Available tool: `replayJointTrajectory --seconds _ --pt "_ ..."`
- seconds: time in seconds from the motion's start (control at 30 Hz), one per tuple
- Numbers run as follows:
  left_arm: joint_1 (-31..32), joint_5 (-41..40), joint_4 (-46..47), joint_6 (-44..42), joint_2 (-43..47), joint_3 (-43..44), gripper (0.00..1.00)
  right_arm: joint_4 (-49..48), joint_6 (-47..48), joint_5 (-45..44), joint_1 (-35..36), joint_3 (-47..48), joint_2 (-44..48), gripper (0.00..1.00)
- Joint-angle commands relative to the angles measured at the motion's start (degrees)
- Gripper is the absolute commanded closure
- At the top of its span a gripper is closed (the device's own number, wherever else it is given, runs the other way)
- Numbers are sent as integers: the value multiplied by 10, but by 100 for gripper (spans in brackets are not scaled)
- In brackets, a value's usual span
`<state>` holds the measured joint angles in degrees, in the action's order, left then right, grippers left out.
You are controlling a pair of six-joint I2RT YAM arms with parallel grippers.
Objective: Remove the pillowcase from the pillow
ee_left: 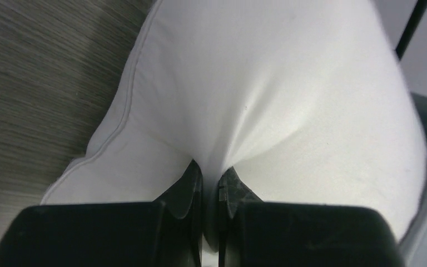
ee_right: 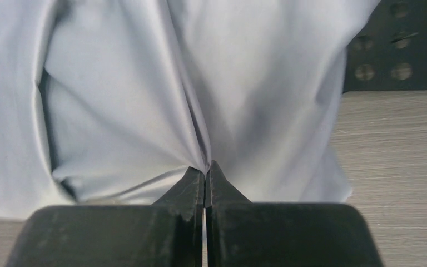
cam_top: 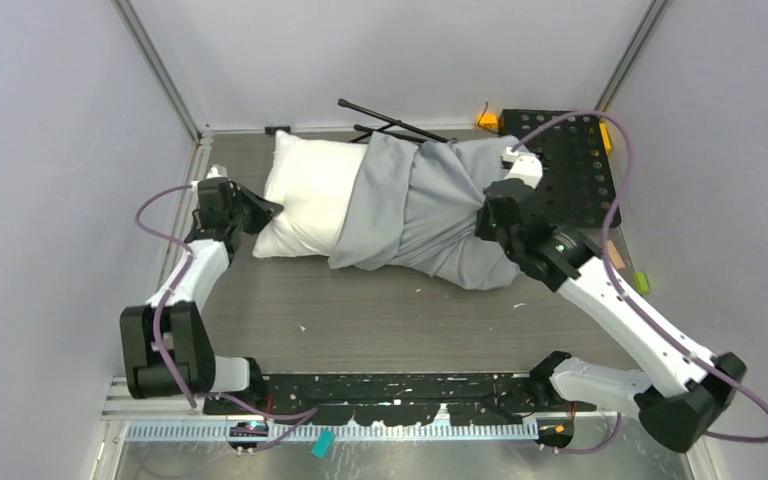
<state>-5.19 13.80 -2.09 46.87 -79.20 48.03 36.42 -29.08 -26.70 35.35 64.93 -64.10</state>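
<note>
The white pillow [cam_top: 310, 195] is held up over the table between my grippers, its left part bare and its right part inside the blue-grey pillowcase [cam_top: 430, 205], which is bunched and wrinkled. My left gripper [cam_top: 268, 211] is shut on the pillow's left edge; in the left wrist view the gripper [ee_left: 211, 169] pinches a fold of the white pillow [ee_left: 267, 83]. My right gripper [cam_top: 482, 222] is shut on the pillowcase's right part; in the right wrist view the gripper [ee_right: 206, 169] pinches a fold of the blue-grey pillowcase [ee_right: 144, 94].
A black perforated plate [cam_top: 570, 160] lies at the back right, partly under the pillowcase, and shows in the right wrist view [ee_right: 406, 44]. Black rods [cam_top: 390, 122] lie behind the pillow. An orange object [cam_top: 487, 119] sits by the back wall.
</note>
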Motion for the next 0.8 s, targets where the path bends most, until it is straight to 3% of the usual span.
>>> replayJointTrajectory --seconds 0.0,0.17,0.3,0.43,0.57,0.6,0.63,0.73,0.77 --pt "-33 -131 -14 -7 91 7 100 -6 25 -203 -20 -2 99 100" --pt "-60 -195 -92 -43 146 58 100 -9 43 -265 -27 17 124 100" --pt "-99 -213 -138 -35 183 86 100 -9 42 -261 -27 18 138 100" --pt "-102 -196 -142 -33 201 92 100 -1 47 -192 -28 7 125 100" --pt "-102 -135 -143 -34 198 87 100 23 56 -18 -28 15 80 98" --pt "-101 -107 -141 -34 194 87 98 30 59 21 -28 18 68 94" --pt "-101 -78 -140 -34 188 88 88 37 60 55 -28 23 55 84" --pt "-95 -27 -179 -35 169 122 39 60 64 119 -27 41 22 37" --pt "-88 -24 -199 -39 169 133 34 66 64 132 -27 46 17 29"
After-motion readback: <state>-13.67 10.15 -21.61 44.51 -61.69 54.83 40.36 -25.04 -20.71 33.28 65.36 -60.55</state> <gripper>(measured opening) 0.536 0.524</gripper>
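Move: The left hand already pinches the pillow's left end; the bare part's middle lies about 5 cm right and 3 cm ahead, the grey pillowcase's some 28 cm right and 1 cm ahead. The right hand still pinches the pillowcase, whose middle lies roughly 9 cm left, 5 cm ahead and 8 cm lower; the bare pillow is about 32 cm left and 8 cm ahead, the perforated black board 20 cm right and 15 cm ahead. Left hauls the pillow up about 9 cm, left and back; right tugs up-right 4 cm, returns; both open, releasing. ##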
